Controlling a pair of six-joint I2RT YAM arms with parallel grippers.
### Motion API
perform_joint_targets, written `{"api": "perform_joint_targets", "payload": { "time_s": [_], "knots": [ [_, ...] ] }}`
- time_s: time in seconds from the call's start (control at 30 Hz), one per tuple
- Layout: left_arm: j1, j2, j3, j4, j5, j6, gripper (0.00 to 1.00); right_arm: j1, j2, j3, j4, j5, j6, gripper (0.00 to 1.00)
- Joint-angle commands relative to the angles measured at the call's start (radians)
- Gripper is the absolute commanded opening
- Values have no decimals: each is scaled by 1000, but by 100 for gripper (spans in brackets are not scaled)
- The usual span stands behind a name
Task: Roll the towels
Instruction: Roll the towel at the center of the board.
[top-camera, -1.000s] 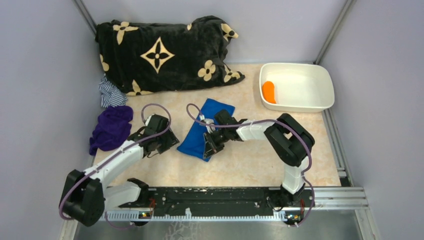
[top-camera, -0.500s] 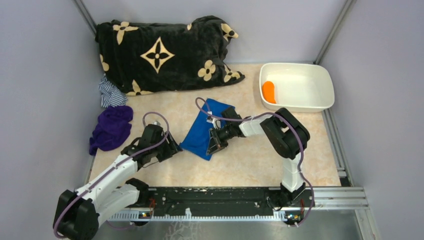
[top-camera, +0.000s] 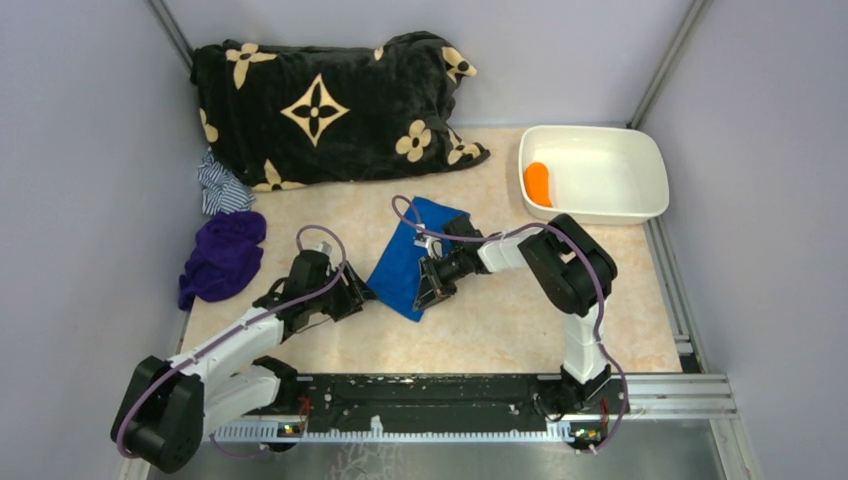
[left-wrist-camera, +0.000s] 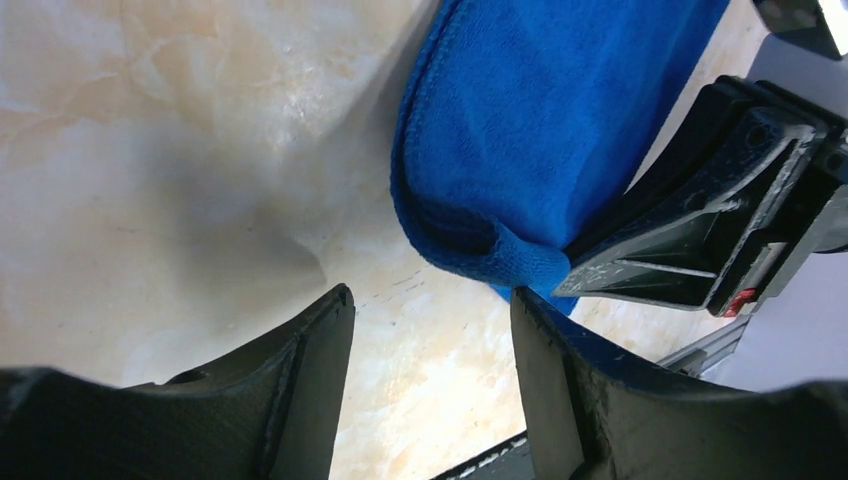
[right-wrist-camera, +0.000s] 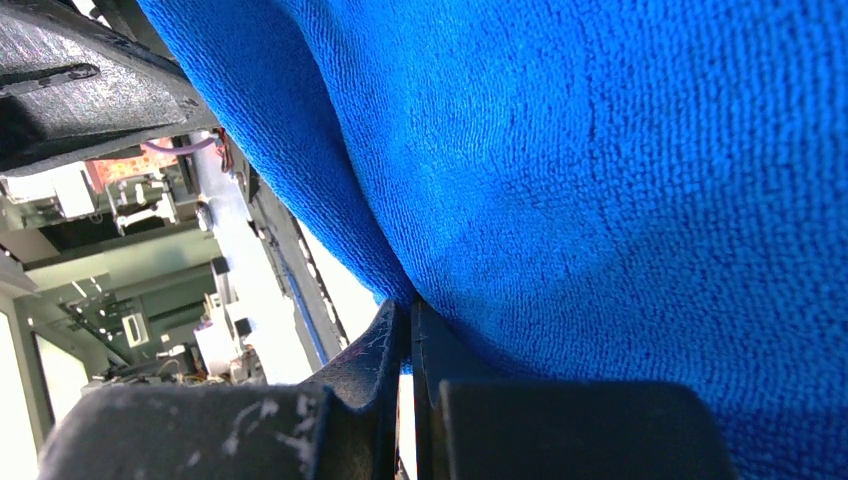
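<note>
The blue towel (top-camera: 405, 265) lies folded lengthwise on the marble table top, running from back right to near left. My right gripper (top-camera: 430, 285) is shut on its near corner; in the right wrist view the closed jaws (right-wrist-camera: 410, 305) pinch the blue towel (right-wrist-camera: 600, 150) at its hem. My left gripper (top-camera: 350, 292) is open just left of that near end. In the left wrist view its fingertips (left-wrist-camera: 430, 295) frame bare table, with the blue towel (left-wrist-camera: 540, 110) bulging just ahead and the right gripper (left-wrist-camera: 690, 240) beside it. The orange towel (top-camera: 538, 183) lies rolled in the white tub (top-camera: 600, 215).
A black plush blanket (top-camera: 320, 105) with tan flowers fills the back left. A striped cloth (top-camera: 220, 185) and a purple cloth (top-camera: 222, 255) lie along the left wall. The black base rail (top-camera: 430, 395) runs across the near edge.
My left gripper has moved right, up to the blue towel's near end. The right gripper drew the towel slightly back, then held still.
</note>
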Motion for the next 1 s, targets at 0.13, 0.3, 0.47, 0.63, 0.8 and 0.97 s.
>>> {"api": "perform_joint_targets", "payload": {
  "time_s": [0.13, 0.3, 0.47, 0.63, 0.8, 0.97],
  "knots": [
    [26, 30, -37, 181, 4, -56, 59, -7, 10, 38, -27, 17, -36, 0],
    [33, 39, -38, 217, -2, -59, 59, -7, 9, 43, -48, 25, -48, 0],
    [45, 71, -31, 219, -7, -63, 59, -7, 11, 62, -81, 42, -68, 0],
    [48, 119, -16, 184, -17, -76, 58, -6, 11, 78, -104, 48, -79, 0],
    [49, 172, 22, 47, -66, -68, 49, -7, -12, 84, -136, 84, -104, 0],
    [48, 214, 53, -25, -111, -44, 44, 5, -71, 102, -229, 171, -168, 3]
  ]
}}
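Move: The blue towel's near left corner, a raised fold, lies some 2 cm ahead of the left gripper, about 1 cm to its right and 3 cm below. The right gripper pinches that same near end about 10 cm to the left gripper's right and 1 cm nearer the base; the towel's far end lies roughly 19 cm ahead and 14 cm right of the left gripper. From the right gripper the corner is about 4 cm ahead and 9 cm to its left. Bring the left gripper forward about 2.5 cm to the folded corner of the blue towel, then sink it some 2 cm so its fingertips straddle the fold, turning slightly counter-clockwise and narrowing the fingers part-way without shutting. Keep the right gripper closed on the towel's near end, practically in place. ##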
